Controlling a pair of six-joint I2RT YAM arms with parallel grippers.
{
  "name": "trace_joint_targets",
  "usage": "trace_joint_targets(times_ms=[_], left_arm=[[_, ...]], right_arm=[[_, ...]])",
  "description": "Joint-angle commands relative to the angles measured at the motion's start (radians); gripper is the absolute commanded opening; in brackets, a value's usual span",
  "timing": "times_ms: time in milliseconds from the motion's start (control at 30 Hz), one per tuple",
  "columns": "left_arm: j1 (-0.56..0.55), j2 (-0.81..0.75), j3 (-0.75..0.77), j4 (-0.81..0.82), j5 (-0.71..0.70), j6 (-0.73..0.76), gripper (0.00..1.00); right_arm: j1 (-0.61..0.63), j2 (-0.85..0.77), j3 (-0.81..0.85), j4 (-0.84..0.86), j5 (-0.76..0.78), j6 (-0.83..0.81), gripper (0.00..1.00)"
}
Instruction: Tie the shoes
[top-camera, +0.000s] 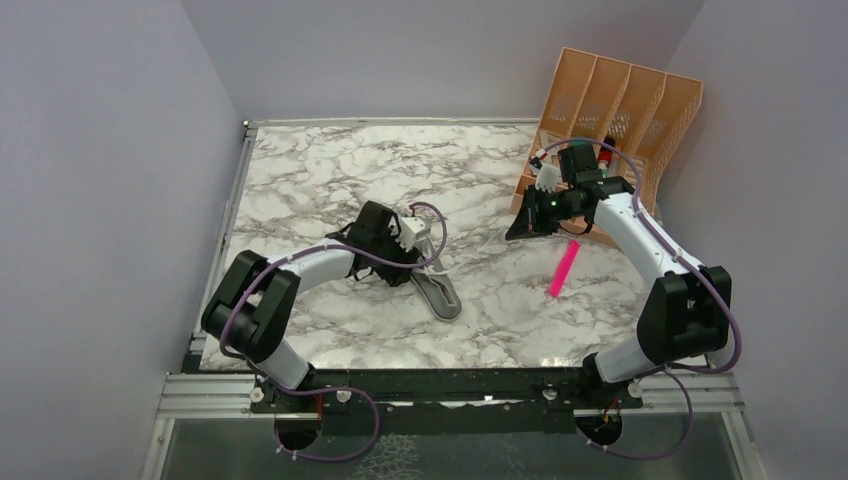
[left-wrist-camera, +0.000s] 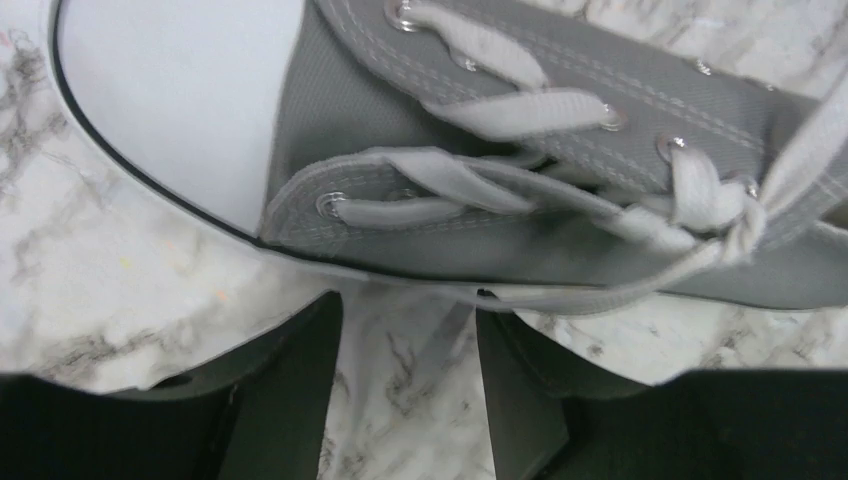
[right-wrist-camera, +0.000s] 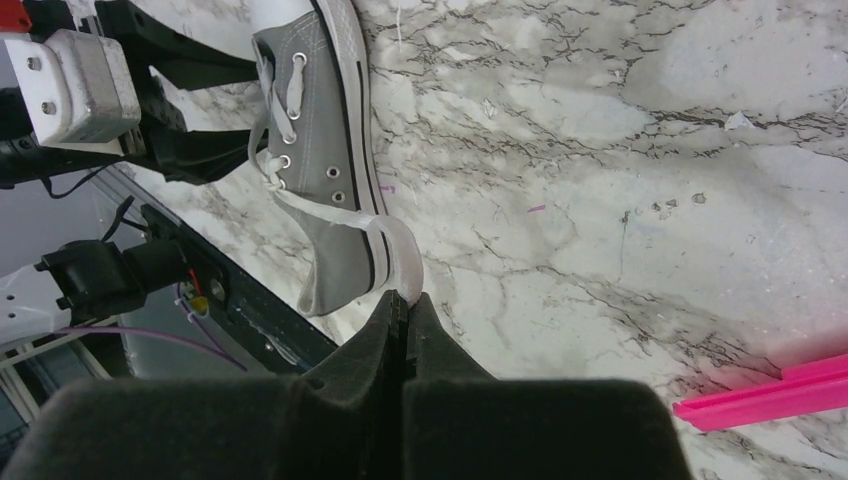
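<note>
The grey canvas shoe (top-camera: 440, 297) lies on the marble table between the arms, white toe cap toward the back edge. Up close, the shoe (left-wrist-camera: 560, 100) shows its eyelets and crossed white laces (left-wrist-camera: 520, 110), with a knot at the right. My left gripper (left-wrist-camera: 408, 303) is open just beside the shoe's side, bare marble between its fingers; one lace strand crosses its right fingertip (left-wrist-camera: 500, 330). My right gripper (right-wrist-camera: 405, 297) is shut on the end of a white lace (right-wrist-camera: 395, 245) that stretches from the shoe (right-wrist-camera: 325, 150). From above, the right gripper (top-camera: 515, 232) sits far right of the shoe.
An orange slotted file organizer (top-camera: 620, 110) stands at the back right, close behind the right arm. A pink strip (top-camera: 563, 270) lies on the table to the right of the shoe, also visible as the pink strip (right-wrist-camera: 770, 395). Grey walls enclose three sides.
</note>
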Motion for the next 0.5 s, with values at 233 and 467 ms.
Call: trace_joint_targets(times_ms=[233,467], left_arm=[[-0.007,0.081,0.062,-0.024,-0.001,-0.023,0.16],[-0.02,-0.198,-0.034,-0.073,0.061,-0.138,0.05]], right_arm=[[0.003,-0.025,0.009,0.01,-0.032,-0.006,0.01],[0.004,-0.022,0.018,0.044,-0.1,0.039,0.01]])
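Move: The left hand, half open low beside the shoe, has the loose lace end just past its fingertips, about 1 cm ahead, 1 cm right and 1 cm below. The lace knot lies some 5 cm back, 4 cm right and 3 cm higher; the shoe's middle is about 7 cm back, 6 cm right and 2 cm up. From the right hand, already gripping the other lace, that loose end is roughly 21 cm left, 3 cm back and 13 cm down. Left hand reaches 1 cm forward and down, pinches the loose lace end, then draws back about 2.5 cm. ##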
